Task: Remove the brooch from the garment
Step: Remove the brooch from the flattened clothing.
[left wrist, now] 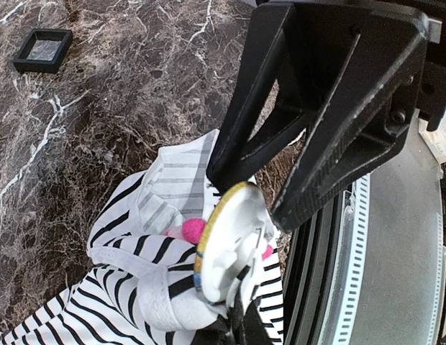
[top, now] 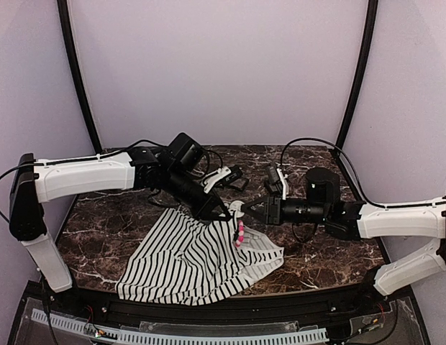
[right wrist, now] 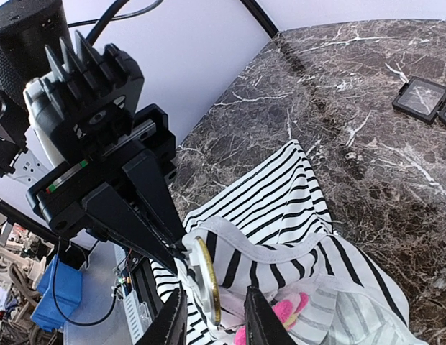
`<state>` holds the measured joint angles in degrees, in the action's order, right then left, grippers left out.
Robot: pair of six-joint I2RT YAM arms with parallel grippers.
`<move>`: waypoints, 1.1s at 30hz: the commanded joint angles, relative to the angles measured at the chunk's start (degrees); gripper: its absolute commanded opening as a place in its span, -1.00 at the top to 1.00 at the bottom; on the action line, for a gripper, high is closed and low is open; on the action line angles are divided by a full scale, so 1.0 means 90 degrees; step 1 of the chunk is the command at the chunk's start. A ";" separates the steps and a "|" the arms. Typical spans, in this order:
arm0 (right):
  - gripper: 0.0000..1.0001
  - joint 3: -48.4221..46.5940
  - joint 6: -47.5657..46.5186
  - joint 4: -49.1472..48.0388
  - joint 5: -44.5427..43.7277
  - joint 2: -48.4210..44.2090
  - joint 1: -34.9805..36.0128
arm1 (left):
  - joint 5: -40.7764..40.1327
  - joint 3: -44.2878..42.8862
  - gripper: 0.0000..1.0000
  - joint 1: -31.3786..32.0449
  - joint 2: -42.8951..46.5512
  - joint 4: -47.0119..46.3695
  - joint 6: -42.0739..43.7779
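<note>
The garment (top: 194,259), white with thin black stripes, lies on the marble and is pulled up at its back edge. The brooch (top: 239,233) hangs there on edge, its pink petals showing. In the left wrist view the brooch (left wrist: 226,244) shows a white, gold-rimmed back disc with a metal pin. My left gripper (left wrist: 248,198) is shut on a fold of the garment (left wrist: 129,244) at the disc's top rim. My right gripper (right wrist: 214,291) stands open, one finger on each side of the brooch's disc (right wrist: 208,277), with a gap on both sides.
Small black square frames (right wrist: 422,97) lie on the dark marble table (top: 108,230) beyond the garment, and one such frame (left wrist: 43,49) shows in the left wrist view. A black rail (top: 208,313) runs along the table's near edge. Both arms meet over the table's middle.
</note>
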<state>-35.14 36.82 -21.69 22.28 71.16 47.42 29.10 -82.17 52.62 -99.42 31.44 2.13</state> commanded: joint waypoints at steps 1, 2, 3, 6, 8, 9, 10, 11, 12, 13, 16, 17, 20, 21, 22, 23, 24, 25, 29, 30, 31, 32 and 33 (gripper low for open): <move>0.51 -0.0022 0.0104 -0.0411 0.0355 0.0158 -0.0044 | 0.0084 -0.0108 0.99 -0.0003 0.0132 0.0003 0.0017; 0.55 -0.0032 0.0099 -0.0418 0.0356 0.0182 -0.0044 | 0.0086 -0.0108 0.98 -0.0001 0.0137 0.0003 0.0017; 0.61 -0.0039 0.0105 -0.0420 0.0356 0.0202 -0.0044 | 0.0086 -0.0108 0.98 0.0001 0.0137 0.0003 0.0017; 0.81 -0.0015 0.0109 -0.0452 0.0337 0.0210 -0.0054 | 0.0092 -0.0108 0.98 0.0002 0.0135 0.0003 0.0016; 1.00 0.0011 0.0117 -0.0468 0.0281 0.0185 -0.0053 | 0.0112 -0.0108 0.98 0.0003 0.0135 0.0004 0.0016; 1.00 0.0025 0.0106 -0.0453 0.0233 0.0173 -0.0062 | 0.0105 -0.0113 0.99 0.0003 0.0132 0.0003 0.0014; 1.00 0.0047 0.0090 -0.0399 0.0184 0.0159 -0.0063 | 0.0101 -0.0117 0.98 0.0003 0.0134 0.0008 0.0007; 1.00 0.0065 0.0080 -0.0359 0.0150 0.0142 -0.0071 | 0.0063 -0.0122 0.98 -0.0009 0.0136 0.0021 -0.0003; 1.00 0.0084 0.0061 -0.0286 0.0119 0.0119 -0.0066 | 0.0021 -0.0126 0.98 -0.0008 0.0147 0.0017 -0.0020; 1.00 0.0116 0.0046 -0.0222 0.0085 0.0078 -0.0071 | -0.0064 -0.0127 0.98 -0.0027 0.0162 0.0009 -0.0035; 1.00 0.0240 -0.0033 0.0035 -0.0004 -0.0129 -0.0077 | -0.0184 -0.0137 0.90 -0.0103 0.0171 -0.0004 -0.0169; 1.00 0.0274 -0.0080 0.0161 -0.0047 -0.0210 -0.0075 | -0.0152 -0.0137 0.87 -0.0163 0.0176 -0.0038 -0.0184; 1.00 0.0381 -0.0232 0.0559 -0.0205 -0.0476 -0.0074 | -0.0039 -0.0123 0.62 -0.0272 0.0195 -0.0121 -0.0349; 1.00 0.0398 -0.0293 0.0697 -0.0270 -0.0576 -0.0075 | -0.0018 -0.0119 0.56 -0.0298 0.0208 -0.0123 -0.0376; 1.00 0.0410 -0.0346 0.0830 -0.0298 -0.0674 -0.0071 | -0.0014 -0.0119 0.42 -0.0309 0.0217 -0.0134 -0.0391; 1.00 0.0419 -0.0387 0.0918 -0.0316 -0.0779 -0.0074 | 0.0010 -0.0106 0.34 -0.0317 0.0238 -0.0139 -0.0392; 1.00 0.0435 -0.0411 0.0955 -0.0318 -0.0874 -0.0076 | 0.0065 -0.0097 0.16 -0.0318 0.0247 -0.0174 -0.0398; 1.00 0.0458 -0.0404 0.0946 -0.0299 -0.0968 -0.0073 | 0.0110 -0.0074 0.09 -0.0331 0.0275 -0.0203 -0.0405; 1.00 0.0476 -0.0268 0.0514 0.0069 -0.1131 -0.0071 | 0.0742 0.0108 -0.35 -0.0332 0.0431 -0.0520 -0.0410; 1.00 0.0474 -0.0211 0.0352 0.0172 -0.1124 -0.0068 | 0.1064 0.0146 -0.45 -0.0330 0.0507 -0.0680 -0.0416; 1.00 0.0464 -0.0168 0.0206 0.0272 -0.1104 -0.0068 | 0.1229 0.0241 -0.49 -0.0329 0.0552 -0.0768 -0.0450; 1.00 0.0442 -0.0126 0.0078 0.0370 -0.1066 -0.0064 | 0.1498 0.0291 -0.55 -0.0329 0.0647 -0.0966 -0.0470; 1.00 0.0425 -0.0097 -0.0069 0.0487 -0.1033 -0.0065 | 0.1608 0.0402 -0.58 -0.0329 0.0700 -0.1068 -0.0537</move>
<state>-31.57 34.81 -16.38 22.63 61.49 47.11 35.18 -81.12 49.60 -98.30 27.33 -1.76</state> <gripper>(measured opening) 0.009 0.763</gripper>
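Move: Some 3 cm to the right hand's left and about 1 cm ahead, at its height, the round gold-rimmed brooch stands between the hands beside the gathered neckline cloth. The left hand keeps that cloth pinched, about 5 cm to the right hand's left, level with it and a centimetre lower. The pink flower hangs roughly 3 cm back, 1 cm left and 6 cm below the right hand. From the left hand the brooch lies about 3 cm right. Closing its part-open fingers, the right hand pinches the brooch's edge, holds there briefly, then draws it about 3 cm to the right, away from the cloth, and 2 cm back, dipping before it rises. The left hand eases 2 cm forward, opening wide to let go of the garment, then turns back slightly and lifts about 2 cm. ##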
